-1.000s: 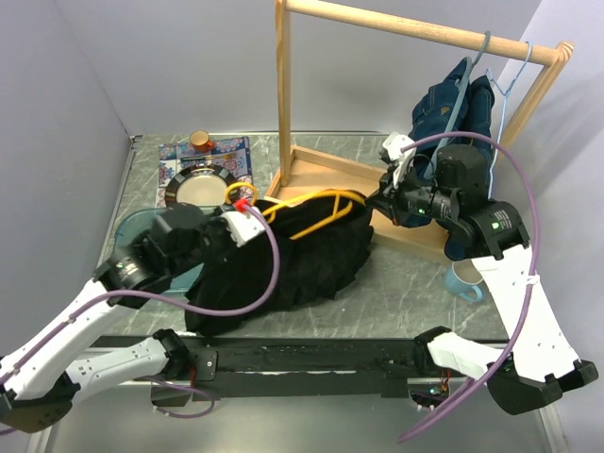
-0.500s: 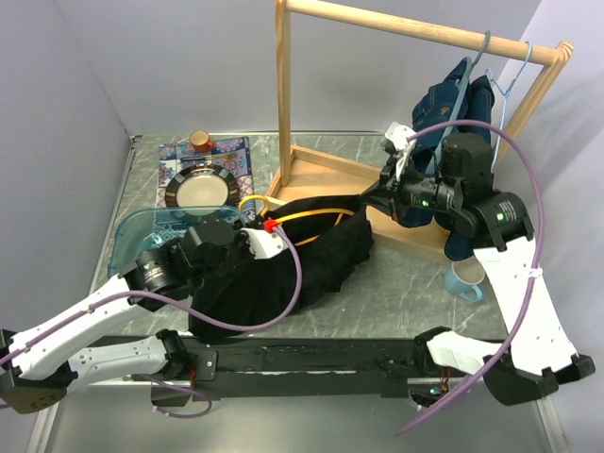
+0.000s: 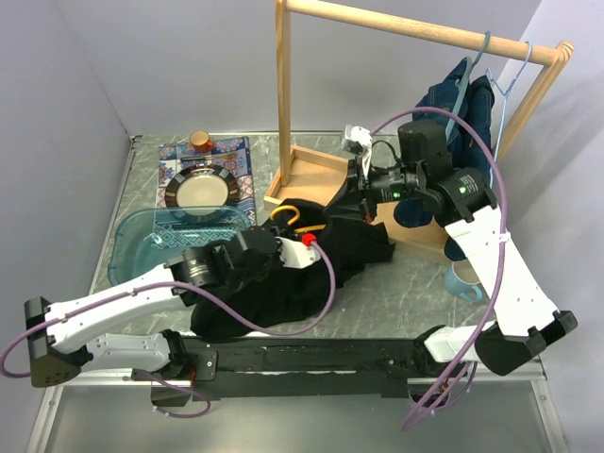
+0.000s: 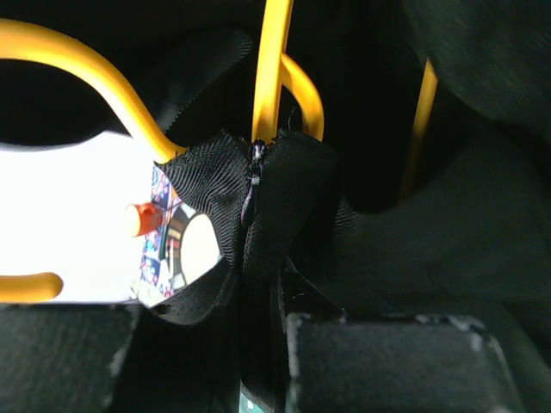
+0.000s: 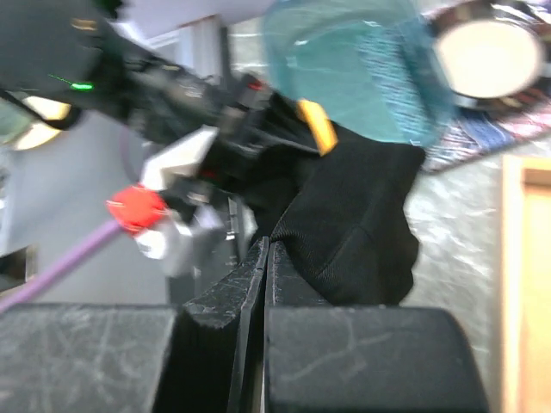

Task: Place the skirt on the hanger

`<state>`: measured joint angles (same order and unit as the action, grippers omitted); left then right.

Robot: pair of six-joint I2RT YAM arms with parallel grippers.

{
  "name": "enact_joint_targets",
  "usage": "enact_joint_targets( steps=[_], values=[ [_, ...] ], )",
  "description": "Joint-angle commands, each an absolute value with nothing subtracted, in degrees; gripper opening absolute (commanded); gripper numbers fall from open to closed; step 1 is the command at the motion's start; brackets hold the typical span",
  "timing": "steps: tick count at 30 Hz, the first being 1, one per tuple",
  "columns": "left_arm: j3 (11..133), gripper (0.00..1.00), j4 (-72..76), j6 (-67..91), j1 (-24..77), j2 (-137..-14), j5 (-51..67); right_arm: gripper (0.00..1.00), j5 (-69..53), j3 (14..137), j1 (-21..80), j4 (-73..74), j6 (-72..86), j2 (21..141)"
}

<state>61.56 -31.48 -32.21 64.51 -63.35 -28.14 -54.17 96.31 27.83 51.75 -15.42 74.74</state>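
Note:
The black skirt point(image 3: 283, 288) lies bunched mid-table, one edge lifted toward the wooden rack. Only the yellow hanger's hook and part of a bar show above the cloth. In the left wrist view its yellow bars point(image 4: 272, 77) run just behind the skirt's zippered waistband point(image 4: 258, 198). My left gripper point(image 4: 258, 301) is shut on that waistband, raised over the skirt's middle point(image 3: 283, 253). My right gripper point(image 5: 265, 254) is shut, its tips pinching the skirt's edge point(image 5: 353, 224) near the rack base point(image 3: 332, 209). The hanger point(image 5: 317, 125) pokes out beyond it.
A wooden clothes rack point(image 3: 282, 94) stands behind, with a denim garment point(image 3: 453, 104) on a pale blue hanger at its right end. A blue tub point(image 3: 142, 241), a plate point(image 3: 200, 189) on a patterned mat and a small cup point(image 3: 200, 140) sit left. A mug point(image 3: 464, 280) stands right.
My left gripper has moved right and down with the waistband. My right gripper has swung left toward the rack post, dragging the skirt's edge. The skirt now covers most of the hanger.

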Motion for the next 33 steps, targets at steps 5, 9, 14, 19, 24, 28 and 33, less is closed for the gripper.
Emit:
enact_joint_targets(
  steps=[5,9,14,19,24,28,33],
  values=[
    [58.6,0.01,-11.4,-30.4,65.2,-58.2,-29.4,0.00,-58.0,71.9,31.5,48.0,-21.0,63.4],
    [58.3,0.01,-8.9,-28.0,65.1,-57.2,-27.4,0.00,-53.9,65.4,35.3,51.1,-27.5,60.0],
    [58.4,0.01,-8.3,-25.8,65.2,-57.1,-21.4,0.23,-49.6,67.9,35.9,54.9,-31.1,58.9],
    [56.7,0.01,-11.8,-26.7,65.2,-55.0,-14.7,0.59,-47.6,83.1,33.4,68.4,-39.7,58.7],
    [56.9,0.01,-15.6,-26.3,65.2,-53.8,-9.3,0.86,-41.5,88.1,32.7,67.1,-40.0,56.7],
    [58.4,0.01,-17.6,-25.1,65.5,-54.1,-4.8,0.90,-37.3,91.5,32.6,67.5,-42.8,61.5],
    [59.8,0.01,-17.6,-24.0,66.6,-54.9,-2.4,0.88,-40.7,93.7,32.9,73.9,-49.9,70.1]
  ],
)
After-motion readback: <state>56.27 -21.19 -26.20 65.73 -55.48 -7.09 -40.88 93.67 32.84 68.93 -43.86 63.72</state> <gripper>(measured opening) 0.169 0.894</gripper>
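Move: The right hand, shut on an edge of the black skirt, has the yellow hanger's hook about 10 cm to its left, 5 cm ahead and 10 cm below. The hanging denim skirts are some 22 cm to its right and 15 cm ahead, a little lower; the wooden tray is about 22 cm ahead, 9 cm right, far below. The left hand pinches the waistband, with the hook about 4 cm ahead, 1 cm left and just above, and the blue basin 23 cm left, 7 cm ahead, well below. Down and back, quickly, the right hand carries the skirt edge about 14 cm lower and 8 cm nearer the base, opens wide to let go, then climbs some 12 cm with its fingers spread, drifting right, away from the hook, and rolling about 20 degrees. The left keeps its pinch on waistband and hanger, easing 5 cm right and then back, slightly higher, while twisting clockwise and raising its right side about 20 degrees. ##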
